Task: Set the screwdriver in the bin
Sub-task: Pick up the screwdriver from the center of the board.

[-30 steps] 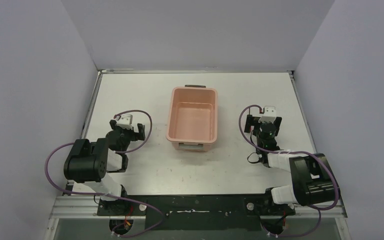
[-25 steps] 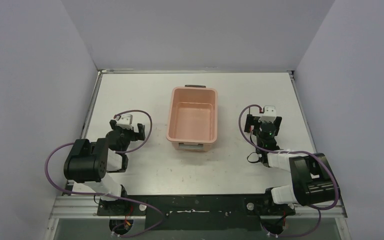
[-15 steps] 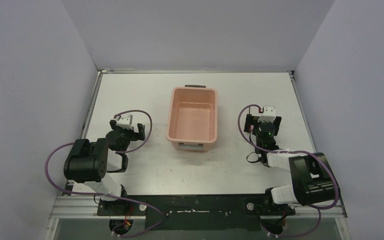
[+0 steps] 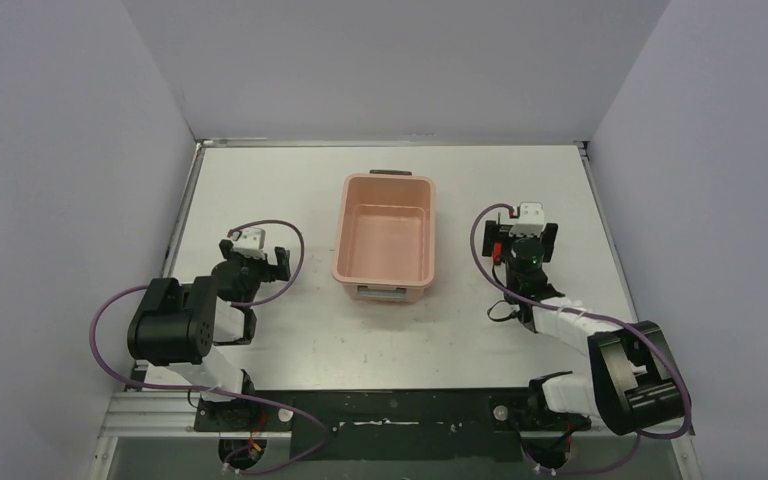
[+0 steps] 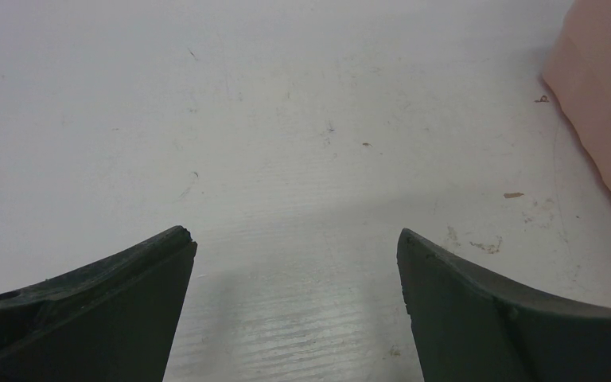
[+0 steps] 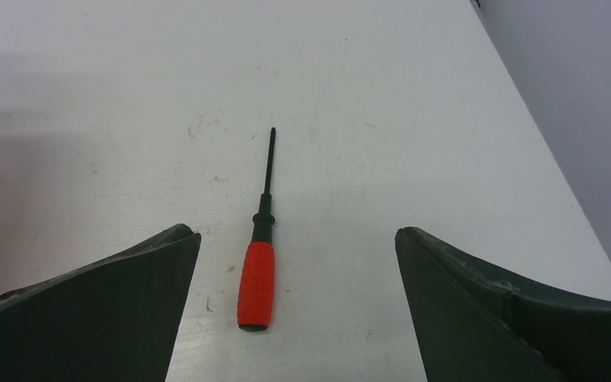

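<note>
The screwdriver [image 6: 255,282], red handle and thin black shaft, lies flat on the white table with its tip pointing away from me. My right gripper [image 6: 296,235] is open just above the table. The red handle lies between its two dark fingers, nearer the left one, and touches neither. In the top view this gripper [image 4: 522,238] sits right of the salmon-pink bin [image 4: 388,178], and its body leaves the screwdriver's red handle in view. My left gripper [image 5: 295,234] is open over bare table, left of the bin [image 5: 605,103].
The bin stands mid-table with a dark handle [image 4: 390,172] at its far end and holds nothing I can see. Grey walls close off the left, back and right. The table's right edge [image 6: 557,159] runs close to the right fingers. Purple cables loop off both wrists.
My right gripper has shifted slightly left and away from the bases, and the right arm's elbow has swung down and to the right. The left arm and the bin have not moved.
</note>
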Tool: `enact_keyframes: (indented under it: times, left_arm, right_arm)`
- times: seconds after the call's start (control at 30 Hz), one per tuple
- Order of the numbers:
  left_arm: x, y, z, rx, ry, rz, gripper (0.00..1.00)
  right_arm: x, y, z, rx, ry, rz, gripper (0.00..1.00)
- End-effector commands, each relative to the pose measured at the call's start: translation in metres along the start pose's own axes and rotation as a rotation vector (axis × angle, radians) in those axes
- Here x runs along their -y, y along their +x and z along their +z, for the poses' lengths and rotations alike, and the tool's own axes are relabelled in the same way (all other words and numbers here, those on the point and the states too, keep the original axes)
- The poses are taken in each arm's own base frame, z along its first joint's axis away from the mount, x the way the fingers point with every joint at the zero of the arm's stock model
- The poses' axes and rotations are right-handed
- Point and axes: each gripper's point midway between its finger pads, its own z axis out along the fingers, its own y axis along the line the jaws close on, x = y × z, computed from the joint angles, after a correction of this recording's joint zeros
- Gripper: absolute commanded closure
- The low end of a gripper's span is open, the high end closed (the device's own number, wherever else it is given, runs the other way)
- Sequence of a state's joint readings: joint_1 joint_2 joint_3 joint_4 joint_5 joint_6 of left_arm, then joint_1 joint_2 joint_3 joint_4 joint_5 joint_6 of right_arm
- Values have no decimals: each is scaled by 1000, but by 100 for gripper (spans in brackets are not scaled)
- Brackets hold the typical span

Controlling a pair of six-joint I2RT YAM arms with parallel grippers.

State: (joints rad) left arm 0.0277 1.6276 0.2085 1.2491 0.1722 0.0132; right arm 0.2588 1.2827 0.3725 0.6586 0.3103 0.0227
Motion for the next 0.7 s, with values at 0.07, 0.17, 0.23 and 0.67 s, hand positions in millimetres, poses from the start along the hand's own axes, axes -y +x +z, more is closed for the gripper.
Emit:
enact_keyframes:
  times: [0.07, 0.17, 0.23, 0.67]
  left_arm:
    - [0, -19, 4, 64, 6, 15, 3]
    - [0, -18, 4, 62, 6, 15, 3]
    - [0, -19, 5, 63, 6, 15, 3]
    - [0, -18, 4, 63, 6, 15, 3]
  right_arm:
    - [-2, -42, 5, 29, 9, 52, 0]
    - [-3, -56, 8, 13, 10, 61, 0]
    - [-3, -66, 9, 2, 11, 65, 0]
    - [0, -156, -9, 27, -20, 154, 0]
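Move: The screwdriver lies on the board about 4 cm ahead of the open right hand, 2 cm to its left and some 9 cm below, with its red handle towards the robot. The bin's middle stands roughly 24 cm to the left of that hand, some 4 cm farther out and about 5 cm lower. From the idle left hand the screwdriver is about 5 cm ahead, some 47 cm to the right and 5 cm below. The right hand heads up and away from the screwdriver, climbing about 11 cm with some 3 cm of reach forward, nearly all of that reach early and the end almost straight up. It drifts slightly left, which brings the screwdriver midway between the fingertips sideways. The fingers stay wide open and empty; the wrist rolls only about 5 degrees. ##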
